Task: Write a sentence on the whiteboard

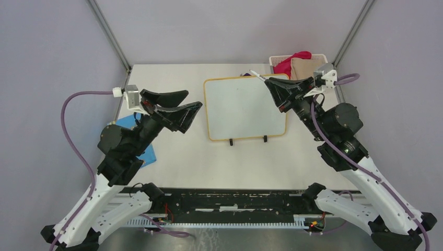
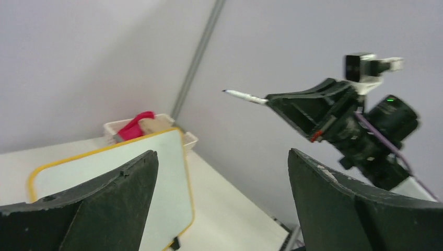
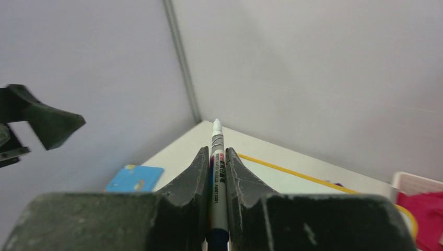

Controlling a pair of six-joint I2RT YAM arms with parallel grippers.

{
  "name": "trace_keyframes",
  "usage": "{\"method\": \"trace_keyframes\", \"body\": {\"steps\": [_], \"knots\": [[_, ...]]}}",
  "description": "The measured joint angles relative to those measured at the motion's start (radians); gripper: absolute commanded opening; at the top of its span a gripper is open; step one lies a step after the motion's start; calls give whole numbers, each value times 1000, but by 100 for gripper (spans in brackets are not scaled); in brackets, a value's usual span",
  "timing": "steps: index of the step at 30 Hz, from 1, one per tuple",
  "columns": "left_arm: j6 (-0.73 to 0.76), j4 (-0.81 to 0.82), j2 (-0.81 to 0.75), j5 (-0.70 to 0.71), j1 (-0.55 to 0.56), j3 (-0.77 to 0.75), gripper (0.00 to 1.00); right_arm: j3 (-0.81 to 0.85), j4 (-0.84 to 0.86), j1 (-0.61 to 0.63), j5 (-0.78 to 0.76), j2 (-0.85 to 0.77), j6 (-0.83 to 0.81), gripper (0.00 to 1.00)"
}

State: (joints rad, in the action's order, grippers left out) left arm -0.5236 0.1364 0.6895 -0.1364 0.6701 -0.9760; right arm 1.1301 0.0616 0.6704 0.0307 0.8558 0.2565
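The whiteboard (image 1: 245, 107), white with a thin yellow-orange frame and two black feet, stands tilted in the middle of the table. Its surface is blank, and no sentence shows on it. My right gripper (image 1: 268, 81) is shut on a white marker (image 1: 258, 76) and hangs above the board's far right corner with the tip pointing left. The right wrist view shows the marker (image 3: 217, 133) clamped between both fingers of that gripper (image 3: 216, 150), over the board's edge (image 3: 292, 180). My left gripper (image 1: 192, 100) is raised left of the board, open and empty (image 2: 222, 154).
A blue patterned card (image 1: 149, 154) lies on the table under my left arm. A white basket (image 1: 272, 58) holding red and tan cloth stands at the far right corner. A small purple thing (image 1: 245, 74) peeks from behind the board's far edge.
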Motion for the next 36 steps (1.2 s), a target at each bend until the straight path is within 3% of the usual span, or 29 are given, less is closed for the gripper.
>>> {"method": "trace_keyframes", "body": {"steps": [9, 14, 19, 27, 33, 36], "knots": [[114, -237, 90, 309, 0, 63, 100, -77, 3, 307, -527, 79, -320, 0], [144, -289, 143, 433, 0, 76, 100, -148, 72, 362, -694, 155, -464, 0], [201, -260, 159, 475, 0, 76, 100, -195, 112, 356, -698, 175, -510, 0], [317, -237, 302, 454, 0, 66, 100, -214, 149, 260, -554, 172, -439, 0], [344, -238, 333, 444, -9, 66, 100, -262, 173, 272, -539, 146, -426, 0], [336, -227, 354, 375, -63, 66, 100, -303, 185, 302, -556, 125, -439, 0]]}}
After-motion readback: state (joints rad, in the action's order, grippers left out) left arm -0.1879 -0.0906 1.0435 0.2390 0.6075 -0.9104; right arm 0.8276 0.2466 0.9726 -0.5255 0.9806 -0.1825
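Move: The whiteboard stands propped on a slant, its middle about 13 cm ahead of the right hand, some 3 cm to its left and 37 cm below; that hand already holds the uncapped marker. The basket of cloths is about 36 cm ahead, 26 cm to the right and 43 cm below the right hand. From the empty left hand the whiteboard's middle lies 18 cm ahead, 18 cm right and 37 cm below; the blue cap is 13 cm ahead, 14 cm left and 48 cm below it. The marker, still pinched in the right hand, is brought down some 15 cm towards the whiteboard and a little forward, easing slightly back at the end; its raised tip dips nearly level and swings about 20 degrees clockwise. The left hand, fingers staying wide open, sinks 20 cm and reaches 13 cm forward towards the board's left edge, tipping to point slightly down. ##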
